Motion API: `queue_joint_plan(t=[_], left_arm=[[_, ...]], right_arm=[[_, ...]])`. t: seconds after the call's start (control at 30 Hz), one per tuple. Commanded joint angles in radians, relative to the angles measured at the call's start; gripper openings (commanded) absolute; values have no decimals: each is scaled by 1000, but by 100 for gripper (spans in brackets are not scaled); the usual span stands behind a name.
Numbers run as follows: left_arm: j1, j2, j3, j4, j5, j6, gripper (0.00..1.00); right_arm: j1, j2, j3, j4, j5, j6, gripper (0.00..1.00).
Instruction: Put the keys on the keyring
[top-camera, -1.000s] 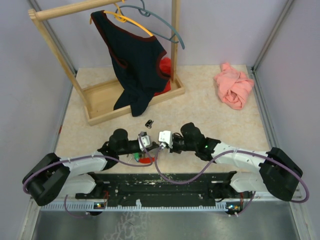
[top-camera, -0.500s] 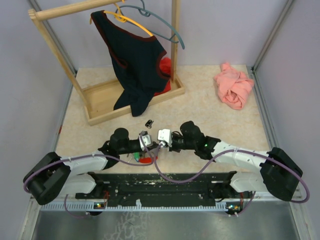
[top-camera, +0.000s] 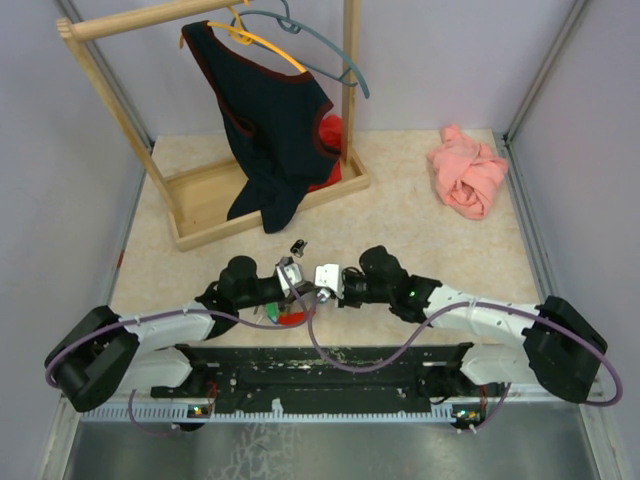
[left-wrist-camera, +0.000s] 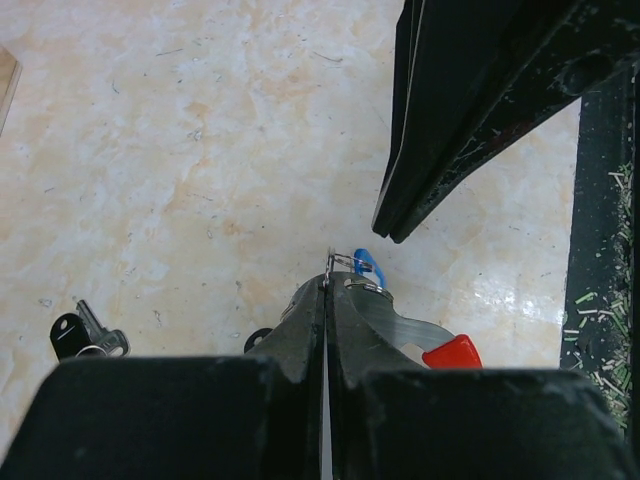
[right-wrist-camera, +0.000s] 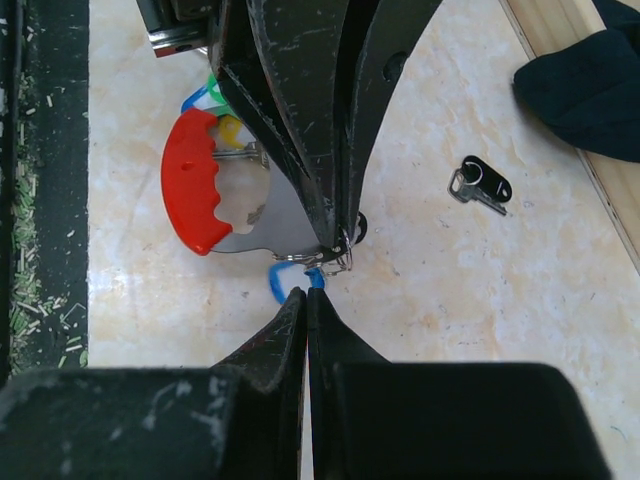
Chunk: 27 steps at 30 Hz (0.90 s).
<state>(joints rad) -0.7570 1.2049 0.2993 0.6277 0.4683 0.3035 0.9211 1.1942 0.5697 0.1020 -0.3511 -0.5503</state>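
My left gripper (left-wrist-camera: 327, 285) is shut on the thin silver keyring (left-wrist-camera: 333, 262), which pokes out at its tips. A flat metal tag with a red grip (left-wrist-camera: 452, 352) hangs from the ring, low over the table. My right gripper (right-wrist-camera: 306, 295) faces it tip to tip, shut just short of the blue head of a key (right-wrist-camera: 283, 278) right at the keyring (right-wrist-camera: 342, 254). More keys with green, yellow and blue heads (right-wrist-camera: 215, 100) bunch behind the red grip (right-wrist-camera: 192, 180). A black-headed key (right-wrist-camera: 481, 186) lies loose on the table. From above, both grippers (top-camera: 299, 290) (top-camera: 318, 288) meet near the front edge.
A wooden clothes rack (top-camera: 205, 210) holds a dark garment (top-camera: 272, 125) at the back left, with hangers on its bar. A pink cloth (top-camera: 468, 178) lies crumpled at the back right. The loose black-headed key (top-camera: 297, 246) sits just beyond the grippers.
The two wrists have drawn slightly closer together over the same spot. Both grippers stay shut and the loose black-headed key has not moved.
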Motion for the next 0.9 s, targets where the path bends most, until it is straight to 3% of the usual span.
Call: queue_joint_plan(t=[0.0,0.13,0.43,0.87], left_arm=[[1,-20,12,32,-15,-27,1],[1,-36,-8,57,-16,-26,1],[4,-42,-27,98,-20,-38,1],[7,-85,-65,155,-14,-56,1]], right_arm=[[10,-25,-10,44,55,-3,0],[3,-43,-61,156,82,51,6],[-65,-24,-104,303,-56,167,39],[-96,66,-105,394,-126,209,46]])
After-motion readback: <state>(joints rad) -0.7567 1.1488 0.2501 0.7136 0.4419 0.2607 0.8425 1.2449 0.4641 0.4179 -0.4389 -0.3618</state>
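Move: The blue key, on the wire keyring that the left fingers hold, is right at the right fingertips, about 1 cm left and 1 cm back. The red key hangs some 6 cm back, 6 left and 4 below. The black key fob lies on the table roughly 10 cm ahead, 5 left and 10 below. From the left hand, the blue key is about 3 cm right, 1 back and 2 below. Right fingers open halfway at the blue key, dipping about 1.5 cm, then rising; left lifts the ring slightly. ##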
